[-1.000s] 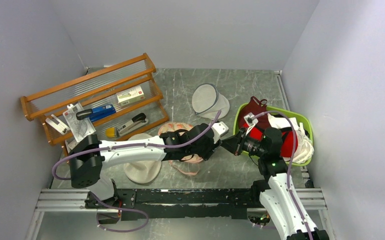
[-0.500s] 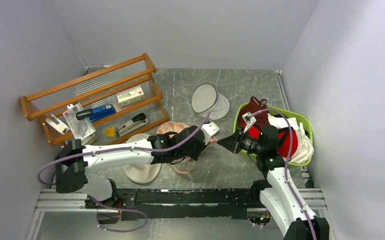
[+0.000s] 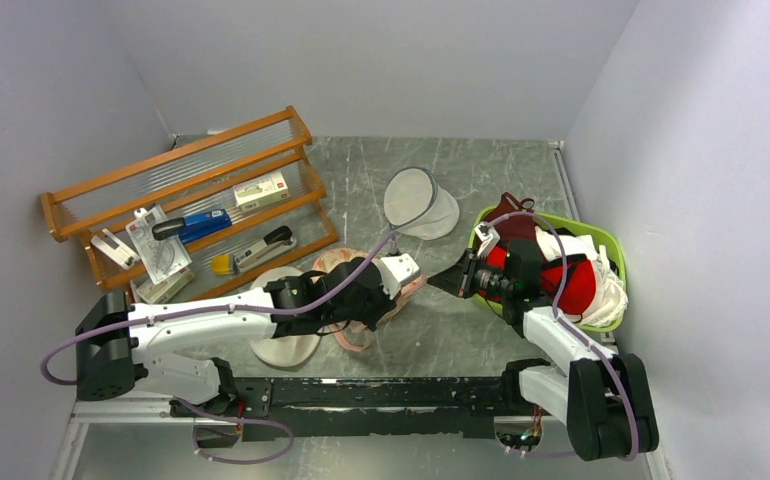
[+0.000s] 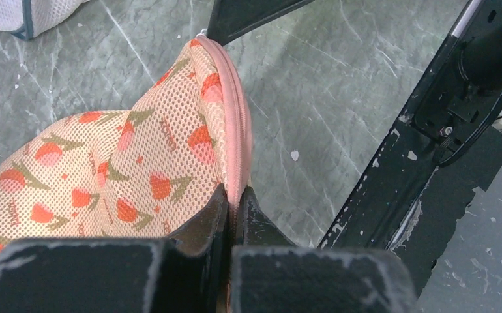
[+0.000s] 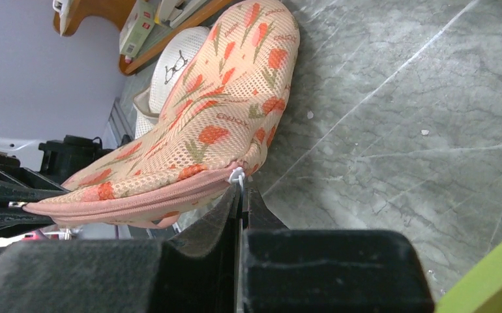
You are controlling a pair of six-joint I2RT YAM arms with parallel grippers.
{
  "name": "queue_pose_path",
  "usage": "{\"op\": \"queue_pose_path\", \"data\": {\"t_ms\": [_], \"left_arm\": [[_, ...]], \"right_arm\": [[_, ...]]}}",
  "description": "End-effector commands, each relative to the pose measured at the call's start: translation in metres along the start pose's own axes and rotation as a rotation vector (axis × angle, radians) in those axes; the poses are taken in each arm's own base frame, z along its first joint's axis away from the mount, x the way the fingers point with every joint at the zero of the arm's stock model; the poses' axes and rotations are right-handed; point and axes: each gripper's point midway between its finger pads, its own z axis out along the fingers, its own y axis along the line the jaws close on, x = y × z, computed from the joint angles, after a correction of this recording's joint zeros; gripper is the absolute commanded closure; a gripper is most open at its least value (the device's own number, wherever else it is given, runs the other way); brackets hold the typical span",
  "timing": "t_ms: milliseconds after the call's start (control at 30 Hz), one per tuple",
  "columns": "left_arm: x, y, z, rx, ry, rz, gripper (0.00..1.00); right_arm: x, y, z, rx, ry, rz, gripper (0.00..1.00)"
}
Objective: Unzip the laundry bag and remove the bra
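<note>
The laundry bag (image 3: 408,290) is pale pink mesh with red-orange motifs and lies mid-table between my two grippers. My left gripper (image 4: 235,197) is shut on the bag's pink zipper rim (image 4: 237,124), with the bag's printed side (image 4: 118,163) to its left. My right gripper (image 5: 242,192) is shut on the small white zipper pull (image 5: 237,175) at the end of the bag (image 5: 225,104). The rim's zipper (image 5: 137,199) runs left from the pull and looks shut. The right fingers (image 4: 248,16) touch the bag's far tip in the left wrist view. The bra is hidden.
A cream mesh bag with a glasses mark (image 3: 286,342) lies under the left arm and shows behind the laundry bag (image 5: 170,65). A round white mesh pouch (image 3: 416,200) sits farther back. A green basket (image 3: 601,240) of red garments is on the right, a wooden rack (image 3: 191,200) on the left.
My left arm has drawn back to the left, and its gripper has shut on the bag's rim. My right gripper has followed to the left, staying at the bag's tip.
</note>
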Motion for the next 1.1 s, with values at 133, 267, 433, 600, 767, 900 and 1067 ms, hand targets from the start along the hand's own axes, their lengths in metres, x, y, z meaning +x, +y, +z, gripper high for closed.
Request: {"op": "queue_pose_path", "data": {"t_ms": [133, 267, 433, 600, 767, 900, 1067], "left_arm": [[-0.003, -0.017, 0.006, 0.084, 0.008, 0.010, 0.93], [-0.007, -0.020, 0.009, 0.092, 0.006, 0.004, 0.46], [-0.037, -0.018, 0.001, 0.106, -0.064, -0.005, 0.17], [-0.093, 0.015, -0.025, 0.055, -0.151, -0.027, 0.13], [-0.178, 0.052, -0.084, -0.055, -0.352, -0.022, 0.12], [-0.215, 0.078, -0.140, -0.199, -0.535, 0.013, 0.10], [-0.205, 0.106, -0.192, -0.357, -0.753, 0.018, 0.00]], "right_arm": [[-0.016, -0.015, -0.004, 0.101, -0.070, -0.061, 1.00], [-0.022, -0.007, -0.012, 0.126, -0.088, -0.086, 0.94], [-0.038, 0.000, -0.023, 0.174, -0.117, -0.126, 0.81], [-0.048, 0.002, -0.032, 0.240, -0.129, -0.141, 0.73], [-0.047, 0.005, -0.035, 0.240, -0.123, -0.155, 0.47], [-0.039, 0.012, -0.028, 0.230, -0.086, -0.179, 0.34], [-0.024, 0.036, -0.004, 0.262, -0.003, -0.297, 0.23]]}}
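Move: The left fingers still pinch the zip edge of the laundry bag, whose middle lies about 7 cm ahead and 6 cm below them; the white pouch is level, some 18 cm to the left. The right fingers still hold the zip pull, with the laundry bag's middle about 13 cm to their left and 5 cm lower, the mesh bin some 17 cm ahead, and the green basket about 24 cm to the right and 3 cm farther out. Both hands open and let go of the laundry bag; the left rises some 26 cm, the right about 3. ##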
